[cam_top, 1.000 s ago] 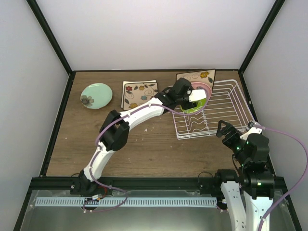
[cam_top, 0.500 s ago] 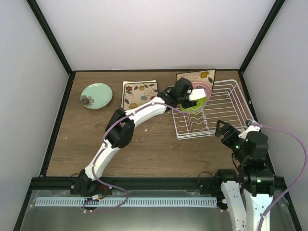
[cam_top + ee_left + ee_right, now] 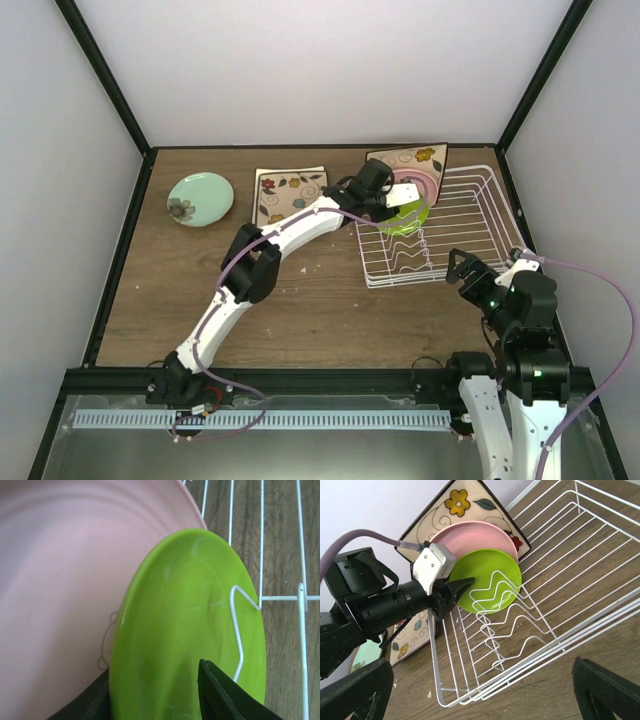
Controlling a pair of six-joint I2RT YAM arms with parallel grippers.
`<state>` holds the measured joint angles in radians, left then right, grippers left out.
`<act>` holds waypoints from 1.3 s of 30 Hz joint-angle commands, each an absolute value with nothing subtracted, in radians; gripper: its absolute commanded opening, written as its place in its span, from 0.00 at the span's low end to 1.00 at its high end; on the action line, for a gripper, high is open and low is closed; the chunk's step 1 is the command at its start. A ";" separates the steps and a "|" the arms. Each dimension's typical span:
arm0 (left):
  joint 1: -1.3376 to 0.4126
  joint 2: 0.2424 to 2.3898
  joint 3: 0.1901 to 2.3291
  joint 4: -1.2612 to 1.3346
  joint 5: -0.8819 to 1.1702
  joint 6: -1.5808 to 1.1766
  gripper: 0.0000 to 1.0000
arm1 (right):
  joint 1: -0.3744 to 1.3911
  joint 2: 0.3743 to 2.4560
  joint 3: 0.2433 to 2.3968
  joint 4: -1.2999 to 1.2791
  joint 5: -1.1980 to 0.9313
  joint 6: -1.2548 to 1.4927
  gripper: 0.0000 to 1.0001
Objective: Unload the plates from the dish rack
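The white wire dish rack (image 3: 455,215) sits at the back right. A small lime-green plate (image 3: 412,218) stands in its left end, in front of a pink round plate (image 3: 417,180) and a square cream flowered plate (image 3: 405,158). My left gripper (image 3: 392,211) is closing on the lime-green plate's rim. In the left wrist view its dark fingers (image 3: 222,692) straddle the lime-green plate (image 3: 185,630), with the pink plate (image 3: 65,580) behind. My right gripper (image 3: 468,268) is open and empty near the rack's front right corner, facing the rack (image 3: 560,630).
A second square flowered plate (image 3: 288,195) and a mint-green round plate (image 3: 200,199) lie flat on the wooden table left of the rack. Black frame posts and white walls close in the back and sides.
The left gripper has moved down to the lime-green plate. The right arm has barely moved.
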<state>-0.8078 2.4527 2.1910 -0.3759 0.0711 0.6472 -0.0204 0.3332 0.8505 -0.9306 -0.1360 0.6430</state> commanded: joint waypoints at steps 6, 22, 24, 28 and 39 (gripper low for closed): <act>-0.805 2.443 2.196 -0.431 0.101 0.630 0.18 | -0.011 0.341 0.854 -0.890 -0.162 0.634 1.00; -0.808 2.262 2.189 -0.440 0.112 0.587 0.04 | -0.012 0.330 0.825 -0.880 -0.173 0.634 1.00; -0.808 2.231 2.189 -0.437 0.117 0.587 0.04 | -0.011 0.331 0.820 -0.873 -0.180 0.634 1.00; -0.807 2.169 2.192 -0.419 0.125 0.579 0.04 | -0.012 0.333 0.807 -0.860 -0.189 0.637 1.00; -0.663 1.845 2.120 -0.369 0.068 0.314 0.04 | -0.011 0.351 0.772 -0.803 -0.201 0.645 1.00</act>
<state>-0.7799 2.0052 2.1574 -0.4347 0.0750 0.4992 -0.0204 0.3412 0.7822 -0.8516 -0.1837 0.6445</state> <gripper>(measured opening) 0.062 0.997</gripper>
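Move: The left hand's half-open fingers straddle the left side of the green plate, whose middle lies about 4 cm to the right, 1 cm ahead and 3 cm lower. The pink plate behind it is centred some 5 cm ahead and 3 cm right, 2 cm lower, the flowered plate about 11 cm ahead and 4 cm right at hand height. The rack's middle is roughly 12 cm right, 3 cm back and 10 cm lower. From the right hand, the green plate lies about 29 cm ahead, 7 cm left and 17 cm lower. The left hand stays nearly in place while its fingers close from about half open and pinch the green plate's left side, then eases up a couple of centimetres. Keeping that pinch, it speeds up and lifts the plate out of the rack, some 25 cm up in all, drifting left and a little back late in the lift as the wrist tips up about 20 degrees so the fingers point less steeply down. ##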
